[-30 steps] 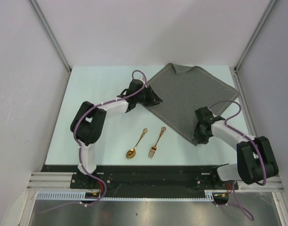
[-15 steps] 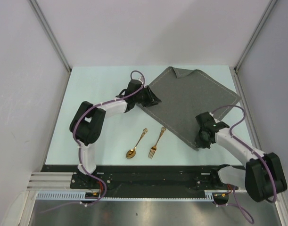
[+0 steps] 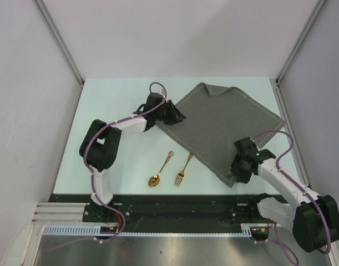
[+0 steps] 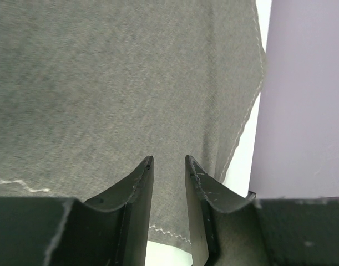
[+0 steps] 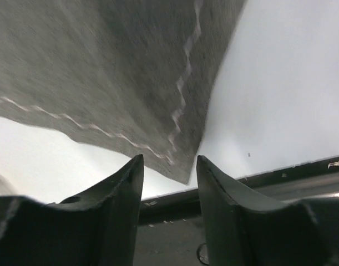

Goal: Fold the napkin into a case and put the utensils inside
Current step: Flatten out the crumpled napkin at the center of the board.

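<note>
The dark grey napkin [image 3: 224, 124] lies flat as a diamond on the right half of the white table, its far corner folded over [image 3: 216, 88]. My left gripper [image 3: 178, 117] rests over the napkin's left corner. In the left wrist view its jaws [image 4: 167, 160] stand slightly apart over the cloth [image 4: 130, 83], and the stitched hem crosses between them. My right gripper [image 3: 237, 177] is at the napkin's near corner, open [image 5: 169, 158], with the corner tip [image 5: 186, 174] just past its fingertips. The gold spoon [image 3: 162, 167] and fork [image 3: 185, 166] lie side by side left of that corner.
A black rail [image 3: 169, 202] runs along the table's near edge, close below the right gripper and visible in the right wrist view [image 5: 241, 183]. Pale enclosure walls [image 3: 25, 111] stand on the left, right and far sides. Bare white table [image 3: 119, 111] stretches out to the left.
The napkin has slid toward the near edge, its near corner closer to the rail. The right gripper drew back with that corner. The left gripper shifted slightly left.
</note>
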Available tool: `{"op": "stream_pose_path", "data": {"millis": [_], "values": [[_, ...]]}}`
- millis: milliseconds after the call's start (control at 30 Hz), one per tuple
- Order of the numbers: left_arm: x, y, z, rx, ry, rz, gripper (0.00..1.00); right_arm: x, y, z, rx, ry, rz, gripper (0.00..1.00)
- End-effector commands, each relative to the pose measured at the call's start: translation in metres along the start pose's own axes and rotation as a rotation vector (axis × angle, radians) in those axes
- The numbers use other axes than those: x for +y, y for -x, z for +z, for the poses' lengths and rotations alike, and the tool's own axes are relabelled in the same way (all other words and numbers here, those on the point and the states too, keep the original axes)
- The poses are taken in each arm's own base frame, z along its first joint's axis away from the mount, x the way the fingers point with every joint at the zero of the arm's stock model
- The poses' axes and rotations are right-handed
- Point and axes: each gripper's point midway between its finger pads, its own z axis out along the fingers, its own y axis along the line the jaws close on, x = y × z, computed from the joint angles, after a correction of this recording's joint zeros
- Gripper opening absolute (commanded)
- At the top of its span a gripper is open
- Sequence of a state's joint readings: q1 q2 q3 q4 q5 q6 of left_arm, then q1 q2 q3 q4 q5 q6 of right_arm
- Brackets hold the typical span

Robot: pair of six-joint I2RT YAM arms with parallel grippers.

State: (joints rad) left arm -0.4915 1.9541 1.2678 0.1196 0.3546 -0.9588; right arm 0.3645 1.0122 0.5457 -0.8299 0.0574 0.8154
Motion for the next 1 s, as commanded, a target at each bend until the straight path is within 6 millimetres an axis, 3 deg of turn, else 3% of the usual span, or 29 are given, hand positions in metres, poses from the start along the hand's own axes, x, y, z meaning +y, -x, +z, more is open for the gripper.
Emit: {"op": "stream_pose_path", "data": {"millis": [0,33,100,233,267,300,333,367,400,467,500,567,600,633,667,700,733,800,867,967], "values": [[-0.003,0.019,-0.012,-0.020,-0.001,0.024,0.34,0.027,0.072,-0.020,-0.159,0.073,0.035,0.49],[-0.001,0.019,-0.010,-0.016,0.006,0.023,0.34,0.032,0.084,-0.018,-0.155,0.066,0.058,0.49],[0.006,0.020,-0.007,-0.014,0.025,0.014,0.34,0.061,0.136,-0.036,-0.292,0.131,0.081,0.49],[0.015,0.026,-0.001,-0.022,0.070,0.014,0.34,0.107,0.214,-0.044,-0.442,0.191,0.048,0.50],[0.016,0.028,0.000,-0.025,0.070,0.010,0.34,0.114,0.225,-0.026,-0.424,0.178,0.033,0.50],[0.017,0.027,0.000,-0.025,0.071,0.005,0.34,0.138,0.255,-0.040,-0.500,0.240,0.020,0.50],[0.017,0.027,0.001,-0.027,0.065,-0.005,0.34,0.145,0.268,-0.038,-0.521,0.242,0.009,0.50],[0.013,0.027,0.002,-0.034,0.047,-0.007,0.34,0.149,0.276,-0.015,-0.500,0.216,-0.004,0.50],[0.016,0.024,0.003,-0.028,0.048,-0.015,0.34,0.169,0.301,-0.027,-0.563,0.269,-0.010,0.50],[0.019,0.022,0.005,-0.019,0.046,-0.029,0.34,0.182,0.322,-0.017,-0.585,0.287,-0.012,0.51],[0.020,0.020,0.006,-0.011,0.047,-0.032,0.33,0.192,0.330,0.003,-0.571,0.303,-0.016,0.50],[0.025,0.017,0.008,-0.001,0.058,-0.041,0.33,0.213,0.351,0.002,-0.600,0.371,-0.003,0.49],[0.027,0.016,0.009,0.001,0.063,-0.043,0.33,0.225,0.355,0.022,-0.584,0.411,-0.010,0.49],[0.027,0.016,0.009,0.001,0.061,-0.044,0.33,0.237,0.365,0.020,-0.601,0.449,0.009,0.46],[0.028,0.015,0.009,0.006,0.060,-0.045,0.33,0.249,0.368,0.026,-0.594,0.491,0.005,0.43],[0.028,0.014,0.009,0.006,0.061,-0.044,0.33,0.253,0.368,0.048,-0.568,0.489,0.006,0.38],[0.028,0.013,0.009,0.010,0.060,-0.042,0.33,0.263,0.378,0.047,-0.580,0.513,0.012,0.36],[0.029,0.014,0.007,0.007,0.066,-0.034,0.33,0.272,0.381,0.057,-0.551,0.524,0.031,0.25],[0.032,0.013,0.007,0.007,0.071,-0.037,0.33,0.280,0.385,0.073,-0.526,0.536,0.053,0.22],[0.034,0.011,0.007,0.014,0.070,-0.043,0.33,0.278,0.386,0.095,-0.510,0.518,0.097,0.09]]}}
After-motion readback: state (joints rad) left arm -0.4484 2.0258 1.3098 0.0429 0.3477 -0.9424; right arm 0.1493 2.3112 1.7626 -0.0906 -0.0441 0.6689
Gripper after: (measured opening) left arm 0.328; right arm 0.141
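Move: The folded-over flap at the napkin's far corner lies about 55 cm ahead of the right hand and 4 cm to its left, 2 cm lower; from the left hand it is some 27 cm ahead, 15 cm right and 10 cm below. The napkin's near corner sits right under the right fingertips, its middle about 26 cm ahead and 3 cm left. The fork lies roughly 5 cm ahead and 20 cm left of the right hand. Forward in one fast sweep of about 45 cm, the right hand leaves the near corner and arcs over the napkin to its folded far flap, rising some 9 cm, then sinking again and edging left. Its wrist tips up about 35 degrees so the fingers reach ahead, and late on they narrow to nearly shut, still above the cloth. The left hand, still part-open, sinks a little, shifting left. ##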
